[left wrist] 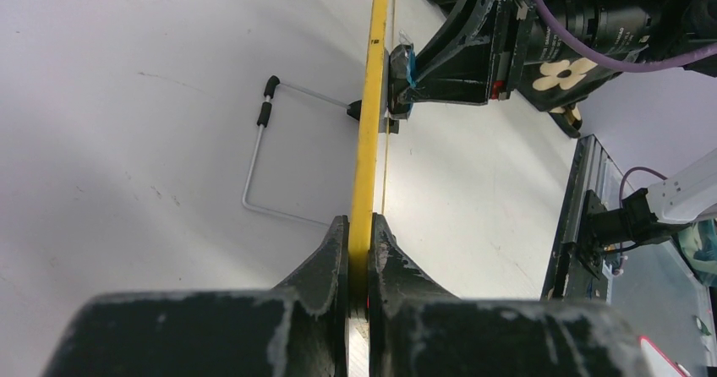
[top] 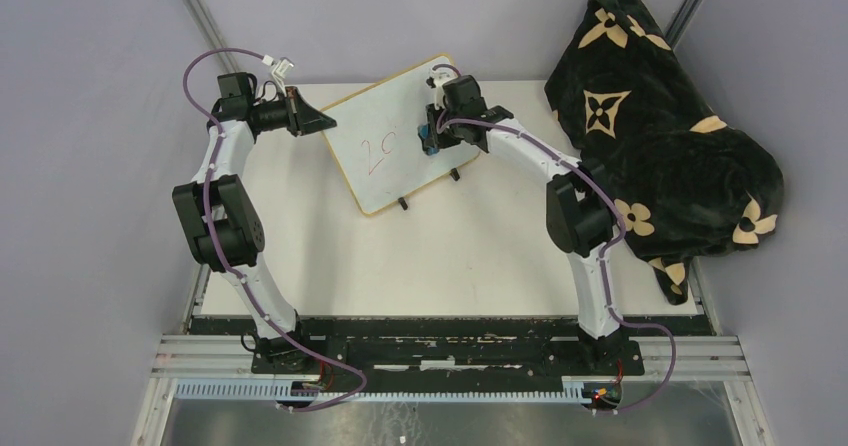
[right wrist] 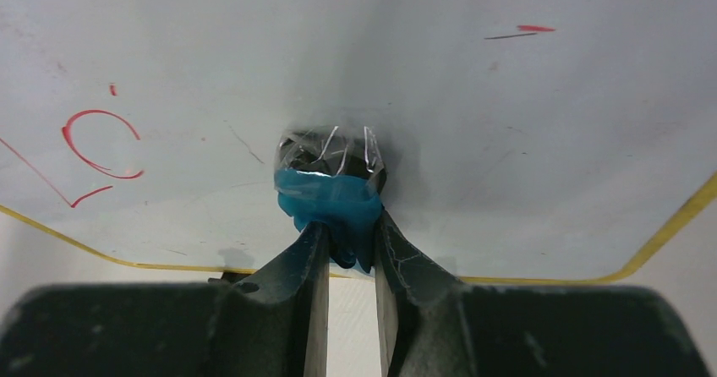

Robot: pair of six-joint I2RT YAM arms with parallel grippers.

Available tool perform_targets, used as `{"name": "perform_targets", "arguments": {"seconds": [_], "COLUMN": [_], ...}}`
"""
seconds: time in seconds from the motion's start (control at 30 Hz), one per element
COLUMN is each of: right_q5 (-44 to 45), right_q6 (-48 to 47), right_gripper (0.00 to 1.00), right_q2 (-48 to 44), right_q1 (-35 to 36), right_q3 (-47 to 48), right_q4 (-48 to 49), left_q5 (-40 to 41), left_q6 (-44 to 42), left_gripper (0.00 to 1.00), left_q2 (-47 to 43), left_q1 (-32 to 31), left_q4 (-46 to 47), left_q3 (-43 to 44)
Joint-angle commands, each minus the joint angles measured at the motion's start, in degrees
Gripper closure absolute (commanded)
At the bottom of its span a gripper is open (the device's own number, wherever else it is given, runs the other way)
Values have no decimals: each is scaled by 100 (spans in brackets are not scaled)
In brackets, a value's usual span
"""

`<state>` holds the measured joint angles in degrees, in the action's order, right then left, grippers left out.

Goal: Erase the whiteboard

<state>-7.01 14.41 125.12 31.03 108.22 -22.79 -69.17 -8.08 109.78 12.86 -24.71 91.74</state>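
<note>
The whiteboard [top: 385,146] stands tilted at the back middle of the table, with red digits [top: 378,153] on its face. My left gripper [top: 318,123] is shut on its left edge; the left wrist view shows the yellow frame edge [left wrist: 369,140] clamped between the fingers [left wrist: 325,259]. My right gripper [top: 432,138] is shut on a blue eraser wad [right wrist: 331,193] wrapped partly in clear film and presses it against the board face [right wrist: 507,123]. Red marks [right wrist: 97,144] lie to the eraser's left; a small red streak [right wrist: 534,29] lies at the upper right.
A black blanket with beige flower patterns [top: 650,126] is heaped at the table's right side. The board's wire stand [left wrist: 262,157] and small black feet [top: 404,204] rest on the white table [top: 450,256]. Grey walls enclose the back.
</note>
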Motion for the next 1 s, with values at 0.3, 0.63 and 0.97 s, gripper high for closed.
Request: {"name": "perform_targets", "arguments": {"seconds": [0.3,0.63,0.97], "right_q5": [439,42,422], "right_q6": [-27,-40,-88], "right_gripper": [99,100,100], "right_q2": [-162,645,801], "right_q1": [226,1071,1033], "right_q3": [633,2101,2025], "right_q4": [205,-373,-404], "left_q5": [782,783,803], "left_q6": [-557,-552,-555], "left_gripper": [97,97,97], "left_q2": [-71,-96,-141], "left_q1": [-21,-72,-86], "left_q4": [-340,-337,-336], "left_q3": [-121,-164,-223]}}
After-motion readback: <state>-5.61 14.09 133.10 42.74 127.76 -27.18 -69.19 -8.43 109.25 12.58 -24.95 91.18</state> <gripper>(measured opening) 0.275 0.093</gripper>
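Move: The right hand holds the eraser against the leaning whiteboard; the red "0" lies about 9 cm to its left, 4 cm back and 3 cm above. The red "2" is roughly 13 cm left, 6 cm back and 2 cm up, and the near stand foot about 6 cm left, 6 cm back and 11 cm below. From the left hand, clamped on the board's upper left corner, the "0" is some 12 cm right, level fore and aft, and 7 cm below. After creeping about 1 cm to the right, the right hand, still pinching the eraser and keeping it on the board, sweeps fast to the left and up the slope, some 13 cm left and 8 cm up while drawing about 4 cm back, past the "0" to the top of the "2", and turns roughly 10 degrees counter-clockwise. It then reverses to wipe about 3 cm down the board, while the left fingers keep their hold on the corner and brace it. ##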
